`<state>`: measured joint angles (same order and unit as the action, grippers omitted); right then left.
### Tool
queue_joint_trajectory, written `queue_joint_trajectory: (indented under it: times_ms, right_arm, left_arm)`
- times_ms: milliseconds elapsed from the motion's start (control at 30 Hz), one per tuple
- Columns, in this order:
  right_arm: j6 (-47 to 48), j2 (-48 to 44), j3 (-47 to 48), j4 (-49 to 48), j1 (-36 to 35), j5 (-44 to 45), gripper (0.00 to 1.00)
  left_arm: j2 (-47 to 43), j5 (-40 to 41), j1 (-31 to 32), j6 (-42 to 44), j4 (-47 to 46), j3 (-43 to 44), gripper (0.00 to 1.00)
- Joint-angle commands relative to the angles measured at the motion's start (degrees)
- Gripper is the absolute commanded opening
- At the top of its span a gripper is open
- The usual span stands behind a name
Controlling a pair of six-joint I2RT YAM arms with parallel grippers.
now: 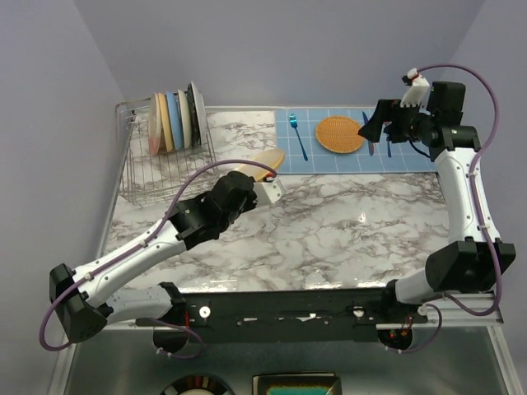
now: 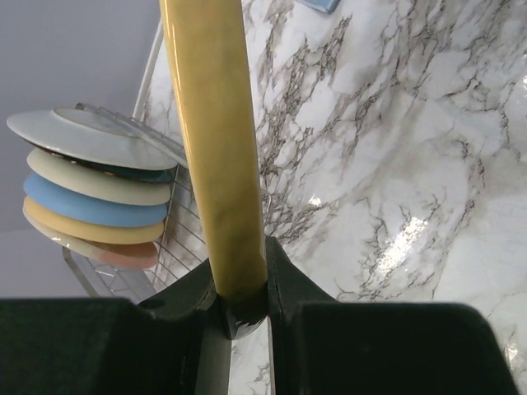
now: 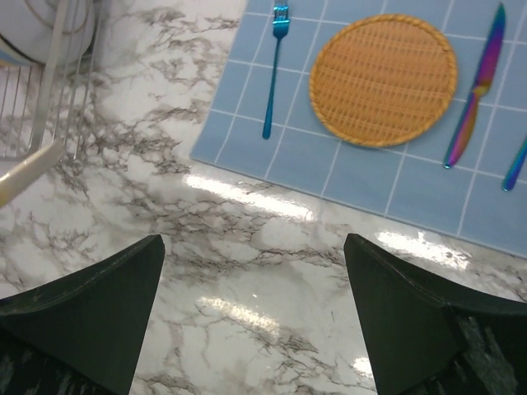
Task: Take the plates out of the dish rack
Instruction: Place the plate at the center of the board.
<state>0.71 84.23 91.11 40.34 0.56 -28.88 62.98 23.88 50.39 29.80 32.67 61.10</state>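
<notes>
The wire dish rack (image 1: pixel 152 177) stands at the far left of the marble table, with several plates (image 1: pixel 175 122) upright in its slots. My left gripper (image 1: pixel 257 183) is shut on the rim of a yellowish cream plate (image 1: pixel 262 161), which it holds in the air just right of the rack. The left wrist view shows this plate (image 2: pixel 216 140) edge-on between the jaws of that gripper (image 2: pixel 243 284), with the racked plates (image 2: pixel 90 189) behind it. My right gripper (image 1: pixel 368 127) hangs open and empty above the blue mat's right part. It is also seen over marble (image 3: pixel 255 313).
A blue grid mat (image 1: pixel 329 160) lies at the back right and carries an orange woven disc (image 1: pixel 340 135), a blue fork (image 1: pixel 298 137) and iridescent cutlery (image 3: pixel 478 82). The rack's corner (image 3: pixel 33 90) shows in the right wrist view.
</notes>
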Motion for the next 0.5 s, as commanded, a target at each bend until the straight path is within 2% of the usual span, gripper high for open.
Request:
queue_joint_trajectory:
  times_ms: [0, 233, 467]
  right_arm:
    - [-3.44, 2.78, 3.46, 0.88, 6.47, -3.81, 0.99]
    - [0.61, 3.40, 2.59, 1.41, 7.00, -0.47, 0.99]
    - [0.96, 2.79, 0.12, 0.00, 7.09, 0.32, 0.99]
  left_arm:
    - [1.00, 5.91, 4.96, 1.75, -10.59, -2.91, 0.00]
    - [4.78, 9.78, 12.00, 5.79, -21.92, -9.77, 0.00]
    - [10.66, 15.66, 15.96, 12.72, -35.36, -13.99, 0.00]
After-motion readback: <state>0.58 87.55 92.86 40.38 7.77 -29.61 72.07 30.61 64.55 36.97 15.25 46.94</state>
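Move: The left gripper still holds the plate by its edge. The middle of the marble board lies about 3 cm back, 9 cm to its right and 23 cm below it. The dish rack stands some 13 cm ahead and 20 cm to the left, the fork 18 cm ahead and 13 cm right, the wicker mat 19 cm ahead and 23 cm right. From the right hand the board's middle is about 14 cm back, 22 cm left and 29 cm below. Lower the left gripper about 9 cm towards the middle of the marble board, carrying the held plate some 6 cm to the right and a little back, away from the dish rack. Keep the pinch on its edge, rolling the hand's left side up and turning clockwise, each by about 15 degrees. Draw the right gripper, wide open and empty, 5 cm right and slightly forward, then hold it there. ##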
